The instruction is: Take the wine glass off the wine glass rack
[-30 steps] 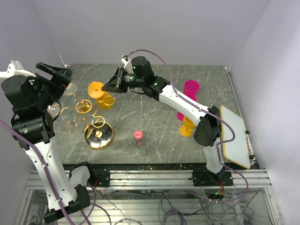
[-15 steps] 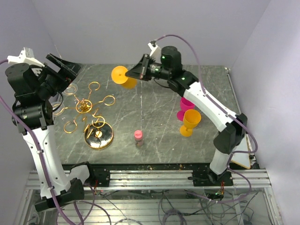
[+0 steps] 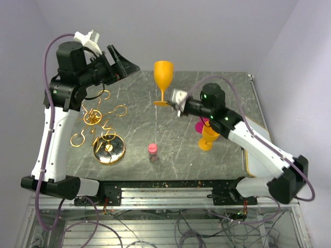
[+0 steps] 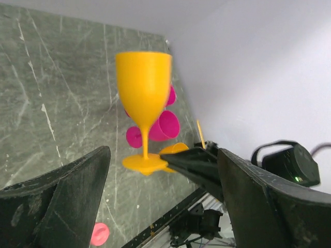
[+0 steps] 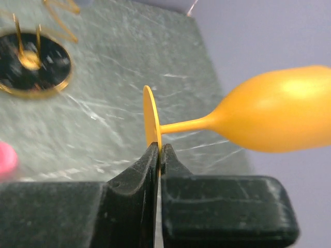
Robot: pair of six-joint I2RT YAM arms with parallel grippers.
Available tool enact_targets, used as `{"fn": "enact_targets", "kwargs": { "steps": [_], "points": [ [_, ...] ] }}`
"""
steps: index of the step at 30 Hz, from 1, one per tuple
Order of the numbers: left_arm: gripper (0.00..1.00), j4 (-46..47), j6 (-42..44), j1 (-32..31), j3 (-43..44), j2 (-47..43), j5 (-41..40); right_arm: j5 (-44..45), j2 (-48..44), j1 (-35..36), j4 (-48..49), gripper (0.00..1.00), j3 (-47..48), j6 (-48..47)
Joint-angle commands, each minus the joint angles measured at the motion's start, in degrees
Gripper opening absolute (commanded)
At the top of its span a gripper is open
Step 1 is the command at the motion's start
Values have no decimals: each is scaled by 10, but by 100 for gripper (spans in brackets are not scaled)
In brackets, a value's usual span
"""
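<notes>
An orange wine glass (image 3: 163, 76) hangs sideways in the air above the back middle of the table, well clear of the gold wine glass rack (image 3: 98, 120) at the left. My right gripper (image 3: 174, 101) is shut on the rim of the glass's foot (image 5: 151, 123), which stands pinched edge-on between the two pads. In the right wrist view the bowl (image 5: 282, 116) points right. My left gripper (image 3: 125, 63) stands open, raised above the rack's back side and facing the glass (image 4: 143, 85), with nothing between its fingers (image 4: 62, 199).
The rack's round shiny base (image 3: 108, 149) sits near the front left. A second orange glass (image 3: 208, 137) and pink glasses (image 4: 166, 124) stand at the right, partly behind my right arm. A small pink-capped bottle (image 3: 152, 151) stands at front centre.
My right arm carried the orange glass away from the rack to the right and turned it from upside down to lying sideways. My left arm swung rightward over the rack.
</notes>
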Motion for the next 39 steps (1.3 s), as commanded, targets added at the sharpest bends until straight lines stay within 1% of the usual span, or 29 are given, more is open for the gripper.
{"fn": "enact_targets", "kwargs": {
  "steps": [1,4,8,9,11,15,18,20,22,23,25,27,29,31,32,34,37,38,39],
  "points": [
    [94,-21,18,-37,38,12,-28,-16,-99,28,33,0,-98,-395],
    [95,-13,6,-40,36,6,-14,5,-147,52,35,0,-165,-509],
    [98,-22,3,-43,39,-4,3,81,-177,89,45,0,-221,-583],
    [98,-26,5,-46,37,-8,4,104,-182,99,62,0,-237,-597],
    [96,-46,15,-53,35,-9,-7,143,-193,117,116,0,-267,-616],
    [88,-108,37,-75,34,3,-25,197,-198,143,170,0,-300,-656],
    [87,-159,49,-86,38,10,-78,218,-202,157,202,0,-319,-671],
    [84,-169,50,-87,32,14,-84,227,-204,164,225,0,-331,-681],
    [78,-177,51,-94,34,24,-74,240,-201,169,245,0,-339,-690],
    [77,-182,51,-100,36,29,-76,245,-201,172,266,0,-345,-694],
    [77,-184,49,-113,37,34,-85,247,-204,178,278,0,-351,-700],
    [75,-164,37,-117,23,34,-65,254,-205,185,287,0,-353,-705],
    [68,-151,28,-123,13,38,-47,266,-205,191,304,0,-360,-714],
    [61,-158,27,-132,19,44,-59,272,-206,194,299,0,-360,-719],
    [56,-162,28,-137,21,46,-68,277,-207,196,293,0,-358,-723],
    [43,-158,25,-145,17,47,-72,296,-203,201,285,0,-356,-725],
    [21,-135,10,-159,6,46,-67,330,-200,207,323,0,-372,-718],
    [12,-124,2,-163,0,45,-63,337,-198,209,342,3,-380,-710],
    [8,-110,-5,-165,-7,44,-60,346,-197,211,352,11,-385,-701]
  ]
}}
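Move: The wine glass, its foot pinched by the right gripper and its bowl pointing forward and somewhat up, has its middle about 8 cm ahead of the open left hand, 12 cm right and 12 cm below. From the right hand, the glass's middle is some 8 cm ahead, 3 cm left and 3 cm up; the left gripper is about 15 cm left and 15 cm up. The rack stands roughly 12 cm back and 12 cm left of the left hand, the pink-capped bottle 15 cm back and 8 cm right. Keep the right fingers shut on the glass foot, draw that hand back about 7 cm with a smaller dip, and turn it some 75 degrees so the bowl swings up and leans left. Bring the left gripper slightly right and back, then down about 7 cm, tipping its fingers down; ease farther right and close them on the rim's left side. ##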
